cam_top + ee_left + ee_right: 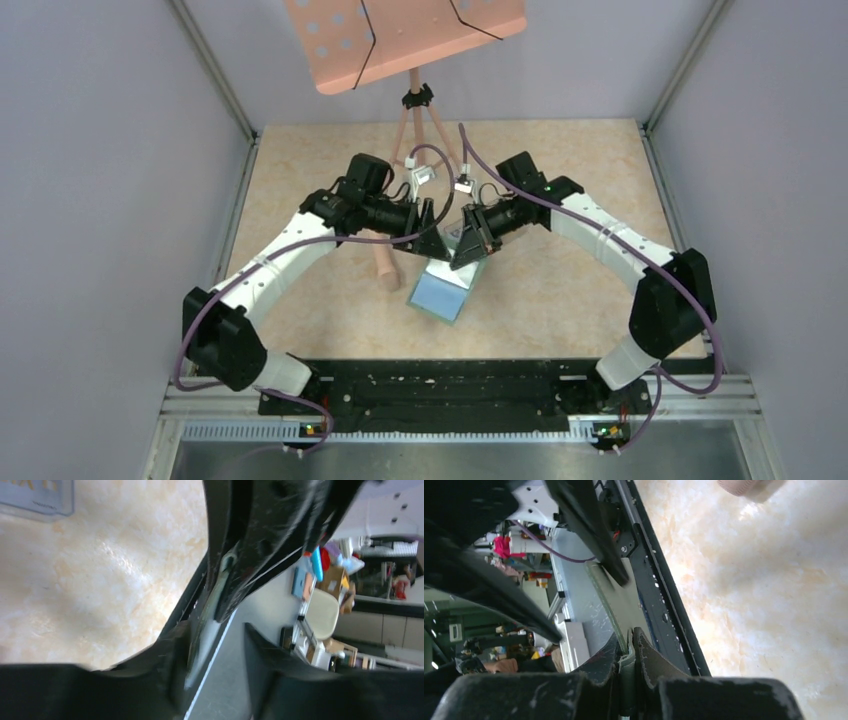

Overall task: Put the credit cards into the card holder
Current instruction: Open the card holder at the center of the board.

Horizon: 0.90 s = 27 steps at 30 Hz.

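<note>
The card holder [443, 291], sage green with a pale blue sleeve facing up, hangs tilted above the table's middle. My right gripper [468, 245] is shut on its upper edge; in the right wrist view both pads pinch the thin green flap [626, 662]. My left gripper [432, 238] meets it from the left and stands open. In the left wrist view the holder's edge [207, 625] lies against the left finger [165, 680], with a clear gap to the other finger. I cannot make out any credit cards.
A pink perforated board [400, 35] on a tripod stands at the back, with one pink leg [385, 265] ending just left of the card holder. The corner of a clear plastic box [35, 497] lies on the marbled table [560, 170].
</note>
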Motion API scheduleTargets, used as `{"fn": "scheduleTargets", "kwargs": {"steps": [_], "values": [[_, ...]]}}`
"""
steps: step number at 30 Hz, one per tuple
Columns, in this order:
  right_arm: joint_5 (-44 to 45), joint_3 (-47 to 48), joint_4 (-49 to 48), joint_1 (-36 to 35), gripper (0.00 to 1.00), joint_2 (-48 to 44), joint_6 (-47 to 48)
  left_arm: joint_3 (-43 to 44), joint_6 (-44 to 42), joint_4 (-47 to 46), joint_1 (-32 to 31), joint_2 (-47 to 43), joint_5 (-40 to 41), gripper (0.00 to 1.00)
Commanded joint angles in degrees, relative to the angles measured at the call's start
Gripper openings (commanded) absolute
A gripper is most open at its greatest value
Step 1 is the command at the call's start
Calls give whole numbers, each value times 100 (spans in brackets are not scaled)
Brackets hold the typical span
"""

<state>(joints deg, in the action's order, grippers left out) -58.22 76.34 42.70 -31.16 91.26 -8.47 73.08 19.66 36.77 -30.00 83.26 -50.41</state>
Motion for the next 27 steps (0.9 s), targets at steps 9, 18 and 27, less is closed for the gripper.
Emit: {"fn": "scheduleTargets", "kwargs": {"steps": [9,18,27], "values": [[870,-1534,-1227,1905,0,-1338,-1177,-647,957,-1664,11,-771,972,82],[1498,-3041,-1997,2461,0,-2009,-1797,-911,1513,-2213,4,-608,1183,84],[2102,-3942,-2587,2605,0,-1783,-1980,-1050,1954,-2745,-98,-364,1378,83]]}}
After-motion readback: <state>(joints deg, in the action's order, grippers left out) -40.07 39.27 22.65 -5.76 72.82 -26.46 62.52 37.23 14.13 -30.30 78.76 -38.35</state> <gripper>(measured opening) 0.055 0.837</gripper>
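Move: In the right fingers, the half-open card holder centres about 4 cm left, 4 cm back and 3 cm below them. It is bound for bare table roughly 11 cm right, 2 ahead and 20 below; beyond that spot stands the clear box, some 18 cm ahead and 5 right of the right hand. From the left hand the holder is about 5 cm back, 1 right and 4 below, and the box about 18 ahead and 11 right. Carrying the card holder off to the right, the right hand keeps its pinch on the edge and sweeps about 15 cm right, at first also forward and then sinking 12 cm in all towards the table, swinging some 45 degrees clockwise. The left fingers finish opening wide and leave the holder as that hand eases about 4 cm forward, turning counter-clockwise. ##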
